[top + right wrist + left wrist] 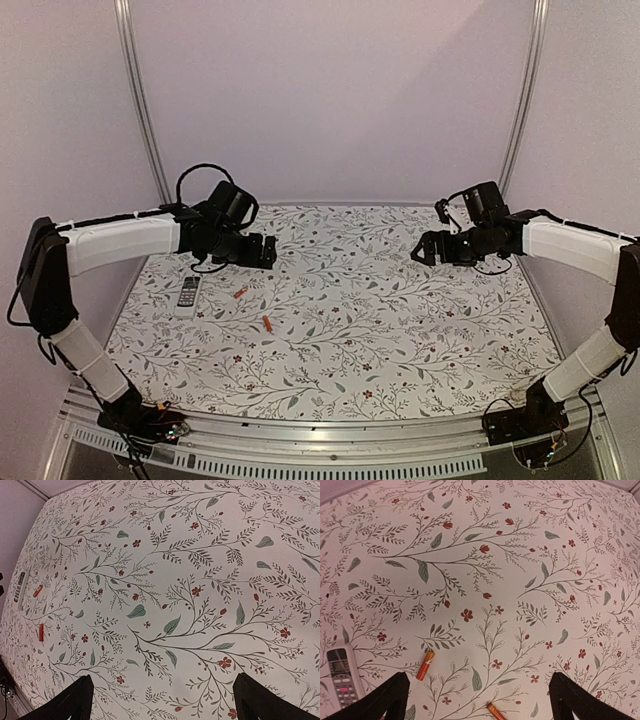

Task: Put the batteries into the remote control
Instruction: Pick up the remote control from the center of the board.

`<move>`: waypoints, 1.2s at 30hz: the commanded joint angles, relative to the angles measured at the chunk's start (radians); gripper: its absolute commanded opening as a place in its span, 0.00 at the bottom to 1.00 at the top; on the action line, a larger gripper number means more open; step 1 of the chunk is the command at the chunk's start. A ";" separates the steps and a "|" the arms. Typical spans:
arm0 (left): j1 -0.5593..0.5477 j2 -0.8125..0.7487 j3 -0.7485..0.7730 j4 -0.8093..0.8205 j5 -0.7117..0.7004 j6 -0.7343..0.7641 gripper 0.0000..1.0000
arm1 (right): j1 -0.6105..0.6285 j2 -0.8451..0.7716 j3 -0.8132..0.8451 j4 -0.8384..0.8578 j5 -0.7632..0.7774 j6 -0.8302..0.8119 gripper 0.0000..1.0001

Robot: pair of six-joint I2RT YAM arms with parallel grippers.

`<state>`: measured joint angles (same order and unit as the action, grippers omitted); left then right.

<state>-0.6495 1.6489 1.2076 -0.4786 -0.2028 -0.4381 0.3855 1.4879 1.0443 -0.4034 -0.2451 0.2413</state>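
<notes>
The remote control [188, 291] lies button face up on the left of the floral tablecloth; it also shows in the left wrist view, remote [342, 677], and far off as the remote [20, 585]. Two orange batteries lie loose to its right: one battery [240, 293] [425, 664] [37, 591] close by, the other battery [268, 323] [496, 711] [41, 632] nearer the table's middle. My left gripper [268, 250] [479, 676] hangs open above and behind them, holding nothing. On the right side, far from them, my right gripper [420, 250] [164, 677] is open and holds nothing.
The floral tablecloth [380, 320] covers the whole table. Plain walls with metal rails [140, 100] close in the back and sides. Both arm bases [150, 420] sit on the metal front edge.
</notes>
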 commanded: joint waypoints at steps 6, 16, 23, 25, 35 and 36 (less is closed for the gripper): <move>0.238 -0.117 -0.096 -0.115 -0.063 -0.031 0.99 | 0.004 0.019 0.034 -0.031 0.012 -0.030 0.99; 0.359 -0.090 -0.181 -0.128 -0.075 -0.016 1.00 | 0.004 0.023 0.019 -0.008 -0.053 -0.029 0.99; 0.377 -0.026 -0.194 -0.118 -0.110 0.002 0.99 | 0.004 0.026 0.022 -0.009 -0.081 -0.027 0.99; 0.391 -0.017 -0.206 -0.104 -0.101 0.002 1.00 | 0.004 0.025 0.020 -0.008 -0.084 -0.027 0.99; 0.420 0.053 -0.261 -0.044 -0.088 -0.002 0.98 | 0.004 0.019 0.030 -0.010 -0.116 -0.024 0.99; 0.422 0.056 -0.260 -0.044 -0.091 -0.003 0.97 | 0.004 0.019 0.030 -0.010 -0.119 -0.023 0.99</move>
<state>-0.2424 1.6756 0.9527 -0.5526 -0.2890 -0.4446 0.3855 1.4963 1.0580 -0.4114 -0.3431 0.2184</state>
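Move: The remote control lies about 20 cm to the left hand's left, some 3 cm back and 14 cm below it. On the table between them, the nearer battery is roughly 7 cm left and 2 cm back of that hand; the second battery sits about 11 cm back and 2 cm to its right. From the right hand the remote is some 65 cm to the left, 4 cm back and 15 cm lower. Towards the remote control goes the open left hand: a quick sweep of about 20 cm to the left at near-level height, then increasingly a descent of some 10 cm, easing slightly back, until the fingers hang just above the remote, one to each side. On the way the wrist turns some 25 degrees counter-clockwise and tips the fingers more steeply down; they stay wide open. ##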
